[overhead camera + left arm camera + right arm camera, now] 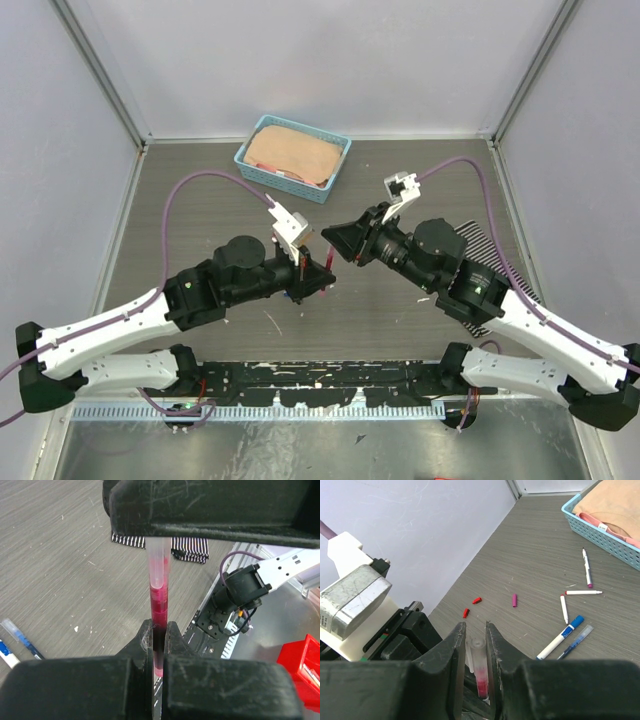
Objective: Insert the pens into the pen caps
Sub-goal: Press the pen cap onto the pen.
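Observation:
A magenta pen stands between my two grippers above the table. My left gripper is shut on its dark magenta barrel. The pen's other end sits inside a translucent pen cap, and my right gripper is shut on that cap. In the top view the two grippers meet at mid table. On the table lie two red caps, a magenta cap and three thin white pens.
A white pen with a blue cap and a dark blue pen lie side by side near the thin pens. A blue basket with cloth stands at the back. A striped cloth lies on the right. A red bin sits beyond the table edge.

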Available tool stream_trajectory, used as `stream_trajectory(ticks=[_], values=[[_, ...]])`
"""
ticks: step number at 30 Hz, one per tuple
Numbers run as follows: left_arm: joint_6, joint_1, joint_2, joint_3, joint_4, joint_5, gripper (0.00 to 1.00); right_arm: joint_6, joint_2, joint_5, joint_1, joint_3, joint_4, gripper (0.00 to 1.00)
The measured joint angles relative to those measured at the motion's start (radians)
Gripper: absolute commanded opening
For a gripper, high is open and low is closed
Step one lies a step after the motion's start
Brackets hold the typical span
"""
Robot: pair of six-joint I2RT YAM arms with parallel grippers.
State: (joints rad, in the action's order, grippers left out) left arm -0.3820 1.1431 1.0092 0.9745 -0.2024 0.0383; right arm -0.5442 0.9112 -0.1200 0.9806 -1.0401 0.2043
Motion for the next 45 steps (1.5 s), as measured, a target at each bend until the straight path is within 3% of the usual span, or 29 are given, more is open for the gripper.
stream_trajectory(ticks=[10,21,45], values=[[0.017,0.011,0.000,0.000,-0.071,-0.037,0.00,-0.003,0.000,-0.244,0.181,0.025,0.022,0.00],[0.023,0.011,0.000,0.000,-0.103,-0.044,0.00,-0.154,0.001,-0.335,0.199,0.027,0.099,0.00],[0.041,0.012,0.000,0.000,-0.167,-0.065,0.00,-0.151,-0.019,-0.495,0.302,0.105,0.044,0.00]])
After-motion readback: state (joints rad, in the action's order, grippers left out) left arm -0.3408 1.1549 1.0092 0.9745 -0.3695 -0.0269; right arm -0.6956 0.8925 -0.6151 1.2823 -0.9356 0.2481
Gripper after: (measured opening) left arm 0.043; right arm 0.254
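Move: The left hand already holds the red pen, its upper end meeting the clear pen cap gripped by the right; the cap lies about 4 cm ahead of the left hand point and 5 cm above it, with no sideways offset. From the right hand, the red pen's middle is roughly 4 cm back, 6 cm down and laterally level. On the table some 26 cm below the left hand, the blue marker lies 11 cm ahead and 10 cm left, the blue pen 10 cm ahead and 7 cm left. Both hands sink together and draw back a little, the right coming down about 5 cm and the left about 4 cm, so the right fingers, keeping their grip on the clear cap, close in on the left ones by roughly a centimetre to press it onto the red pen. The right wrist swings some 10 degrees clockwise and tips slightly down, while the left hand drifts slightly left, rolls its left side up nearly 10 degrees and keeps the pen pinched. ##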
